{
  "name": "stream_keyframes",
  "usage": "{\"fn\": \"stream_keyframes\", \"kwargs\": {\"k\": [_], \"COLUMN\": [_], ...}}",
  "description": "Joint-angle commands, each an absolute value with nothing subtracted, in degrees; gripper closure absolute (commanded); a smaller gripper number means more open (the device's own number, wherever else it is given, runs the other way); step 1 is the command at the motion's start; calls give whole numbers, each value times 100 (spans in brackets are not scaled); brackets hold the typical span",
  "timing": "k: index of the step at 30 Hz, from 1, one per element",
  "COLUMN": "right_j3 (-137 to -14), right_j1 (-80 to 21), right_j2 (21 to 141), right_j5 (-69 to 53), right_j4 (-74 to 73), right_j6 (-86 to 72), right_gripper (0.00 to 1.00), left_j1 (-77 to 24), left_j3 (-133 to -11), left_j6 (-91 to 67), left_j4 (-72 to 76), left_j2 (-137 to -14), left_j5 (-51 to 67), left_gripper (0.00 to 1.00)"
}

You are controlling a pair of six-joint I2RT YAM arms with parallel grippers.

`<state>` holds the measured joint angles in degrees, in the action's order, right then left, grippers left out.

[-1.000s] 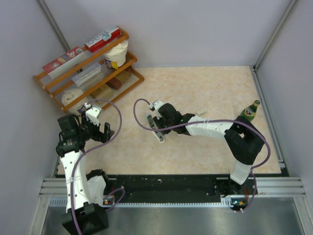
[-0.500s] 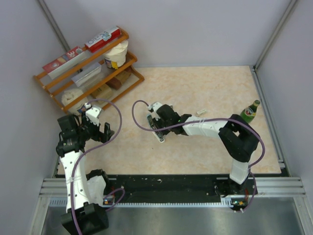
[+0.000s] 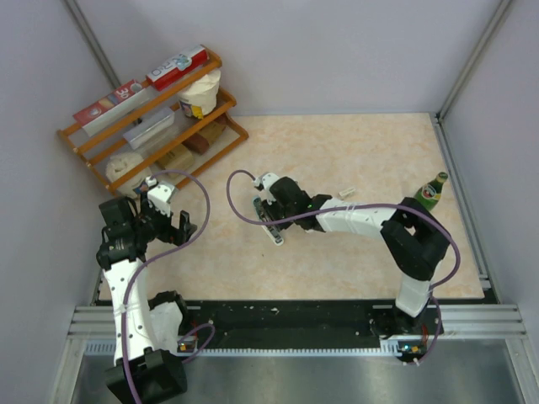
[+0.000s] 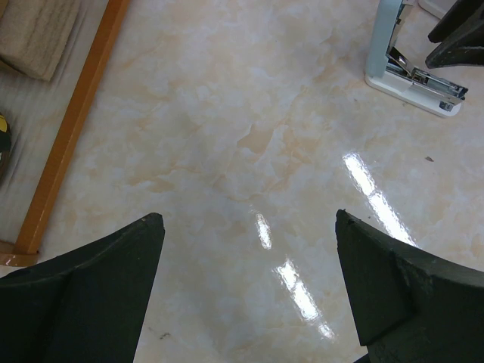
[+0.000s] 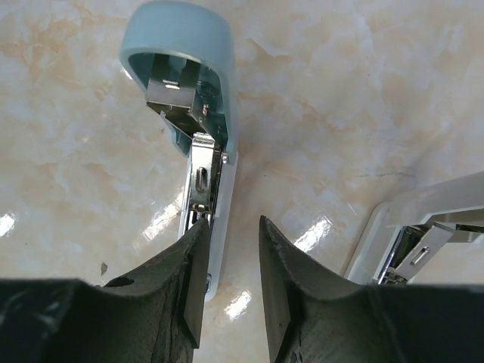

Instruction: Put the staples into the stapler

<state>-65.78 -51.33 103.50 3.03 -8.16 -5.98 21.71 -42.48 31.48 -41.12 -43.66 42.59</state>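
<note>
A light-blue stapler (image 5: 198, 113) stands open on the table, its lid raised upright and the metal staple rail (image 5: 200, 178) bare. It also shows in the top view (image 3: 273, 227) and the left wrist view (image 4: 412, 76). My right gripper (image 5: 233, 227) hovers just over its white base with the jaws a narrow gap apart and nothing between them; the left finger overlaps the rail. A second white stapler (image 5: 423, 234) lies to its right. The staples (image 3: 344, 194) lie as a tiny white piece behind the right forearm. My left gripper (image 4: 249, 227) is wide open and empty over bare table.
A wooden shelf (image 3: 152, 118) with boxes and a cup stands at the back left; its orange frame (image 4: 72, 128) shows in the left wrist view. A green bottle (image 3: 431, 190) stands at the right edge. Grey walls enclose the table.
My right gripper has shifted slightly left over the opened stapler. The left arm has not moved.
</note>
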Motion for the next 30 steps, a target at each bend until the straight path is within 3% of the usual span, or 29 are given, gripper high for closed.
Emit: {"fn": "stream_keyframes", "kwargs": {"k": [1, 9, 16, 19, 24, 30], "right_j3": [-6899, -6926, -6882, -6646, -6627, -6469], "right_j1": [-5177, -5054, -4826, -4764, -4650, -4079], "right_j2": [9906, 9607, 9141, 8913, 8868, 8351], "right_j5": [500, 738, 1256, 1852, 2619, 1391], "right_j4": [-703, -712, -677, -169, 141, -289], "right_j6": [-352, -35, 764, 1019, 1379, 1477], "right_gripper": [67, 56, 22, 1, 1, 1], "left_j1": [2197, 2206, 2197, 2206, 2206, 2206], "left_j3": [-4210, -4210, -4210, -4210, -4201, -4482], "left_j6": [3208, 3217, 3252, 3243, 3217, 3269], "left_j4": [-3929, -3937, -3964, -3946, -3911, -4200], "left_j2": [-4342, -4342, -4342, -4359, -4377, -4368], "left_j5": [4342, 4368, 4403, 4430, 4368, 4648], "left_gripper": [1, 1, 1, 1, 1, 1]}}
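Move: Barely above the blue stapler's open tray hang the right fingertips, that stapler's middle about 1 cm to their left and 2 cm below. The white stapler, also open, lies some 8 cm to this hand's right and 4 cm farther ahead, its middle 2 cm below; the staple box is roughly 20 cm right, 8 cm ahead and 3 cm below. From the left hand the white stapler is about 31 cm right, 10 cm ahead and 14 cm below. Rising away from the blue stapler's tray, nearly straight up at first, the right hand then speeds up and sweeps forward and right, out above the far end of the white stapler: about 13 cm up, 9 cm forward and 8 cm right. On the way the nearly shut, empty fingers spread wide and the wrist tips them up by some 30 degrees, touching nothing at the end. ##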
